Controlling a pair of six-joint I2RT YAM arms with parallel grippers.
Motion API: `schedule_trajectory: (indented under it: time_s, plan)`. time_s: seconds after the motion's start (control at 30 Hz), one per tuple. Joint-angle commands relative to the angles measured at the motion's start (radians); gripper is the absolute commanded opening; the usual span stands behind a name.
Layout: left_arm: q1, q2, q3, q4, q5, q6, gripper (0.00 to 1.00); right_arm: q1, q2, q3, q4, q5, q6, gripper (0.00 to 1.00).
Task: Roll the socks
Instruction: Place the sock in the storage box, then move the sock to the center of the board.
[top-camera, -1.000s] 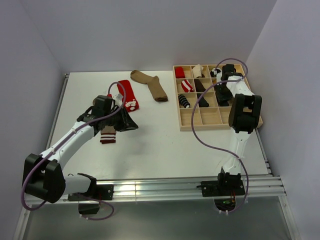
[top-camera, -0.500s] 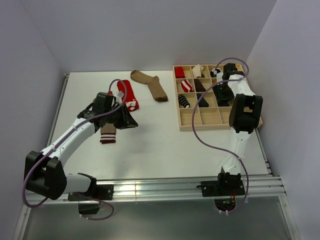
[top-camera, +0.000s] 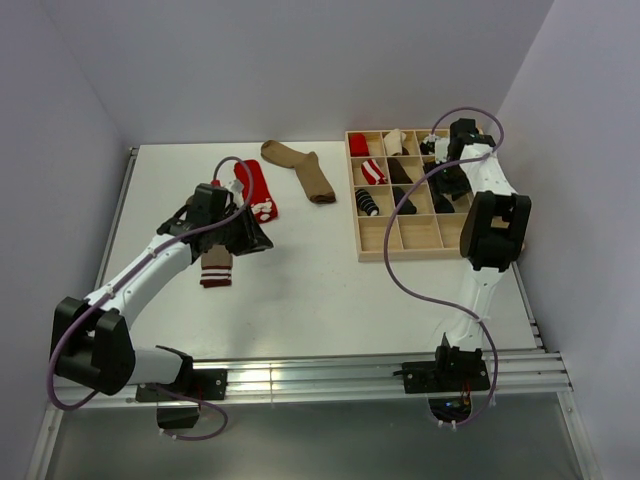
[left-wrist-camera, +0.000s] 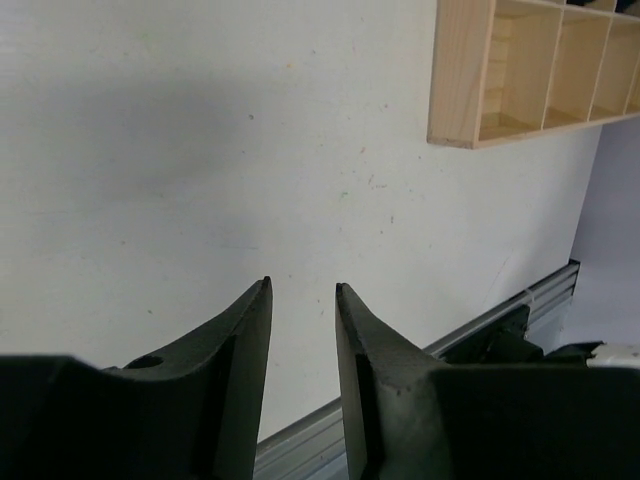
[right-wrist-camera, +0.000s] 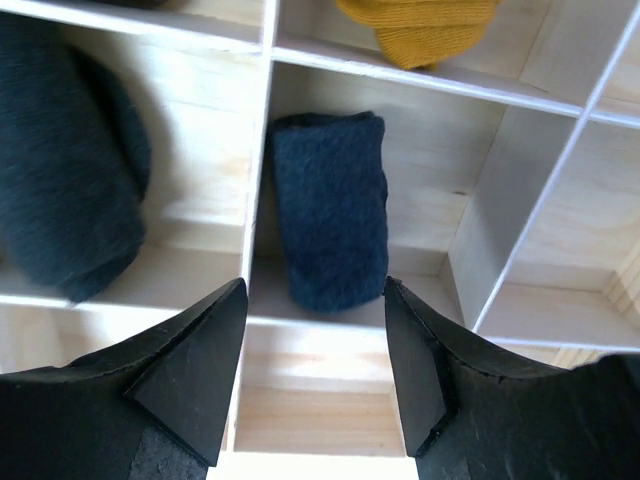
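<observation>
Three socks lie flat on the white table: a red sock (top-camera: 258, 190), a brown sock (top-camera: 300, 168) and a tan sock with a maroon-striped cuff (top-camera: 216, 268). My left gripper (top-camera: 262, 242) (left-wrist-camera: 302, 285) hovers just right of the tan sock, open a little, with only bare table between its fingers. My right gripper (top-camera: 449, 182) (right-wrist-camera: 315, 285) hangs open over the right side of the wooden organizer tray (top-camera: 420, 251). A rolled dark-blue sock (right-wrist-camera: 330, 205) lies in the compartment right beneath it, free of both fingers.
The tray's compartments hold several rolled socks, among them a dark one (right-wrist-camera: 60, 190) to the left and a mustard one (right-wrist-camera: 420, 25) beyond. The tray's corner (left-wrist-camera: 460, 70) shows in the left wrist view. Walls close in the table's back and right.
My right gripper has opened wide and lifted slightly, and the rolled dark-blue sock now lies free in its compartment. My left gripper has opened a bit more and shifted slightly back.
</observation>
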Motion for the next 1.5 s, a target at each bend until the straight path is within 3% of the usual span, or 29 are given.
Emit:
schedule_trajectory:
  time_s: [0.0, 0.37, 0.53, 0.93, 1.13, 1.3, 1.47]
  plan:
    - [0.002, 0.008, 0.039, 0.047, -0.089, -0.031, 0.37, 0.01, -0.094, 0.046, -0.032, -0.028, 0.007, 0.65]
    - [0.042, 0.013, -0.037, 0.083, -0.399, -0.143, 0.34, 0.01, -0.25, -0.029, -0.022, -0.108, -0.015, 0.64]
    - [0.11, 0.041, -0.103, 0.11, -0.422, -0.164, 0.32, 0.01, -0.341, -0.111, 0.006, -0.171, -0.026, 0.64]
    - [0.157, 0.074, -0.241, 0.149, -0.619, -0.292, 0.26, 0.013, -0.443, -0.222, 0.021, -0.263, -0.058, 0.63]
    - [0.157, 0.146, -0.266, 0.147, -0.636, -0.312, 0.19, 0.024, -0.491, -0.28, 0.035, -0.288, -0.075, 0.63]
    - [0.147, 0.166, -0.339, 0.199, -0.55, -0.352, 0.17, 0.038, -0.539, -0.317, 0.04, -0.3, -0.087, 0.63]
    - [0.014, 0.173, -0.347, 0.185, -0.544, -0.408, 0.16, 0.062, -0.572, -0.342, 0.044, -0.283, -0.098, 0.63]
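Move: From the left hand the brown sock's middle lies about 16 cm left and 9 ahead, 14 below, with its striped cuff roughly level ahead and 15 left; the red sock is some 25 ahead and 4 left. The open right hand has the rolled navy sock some 5 cm below and 2 ahead, dark grey sock 9 left, mustard sock 10 ahead; the brown sock is roughly 62 left, 10 back and 6 below. The left hand sweeps left and sinks to the brown sock, about 14 cm across and 13 down, turning some 40 degrees counter-clockwise as its fingers narrow, sets its fingertips on the fabric just above the striped cuff, then drags back to the right about 2 cm. Meanwhile the right hand, empty and still wide open, rises some 11 cm out of the storage box away from the navy sock, drawing back and left over the compartments towards the near edge. ##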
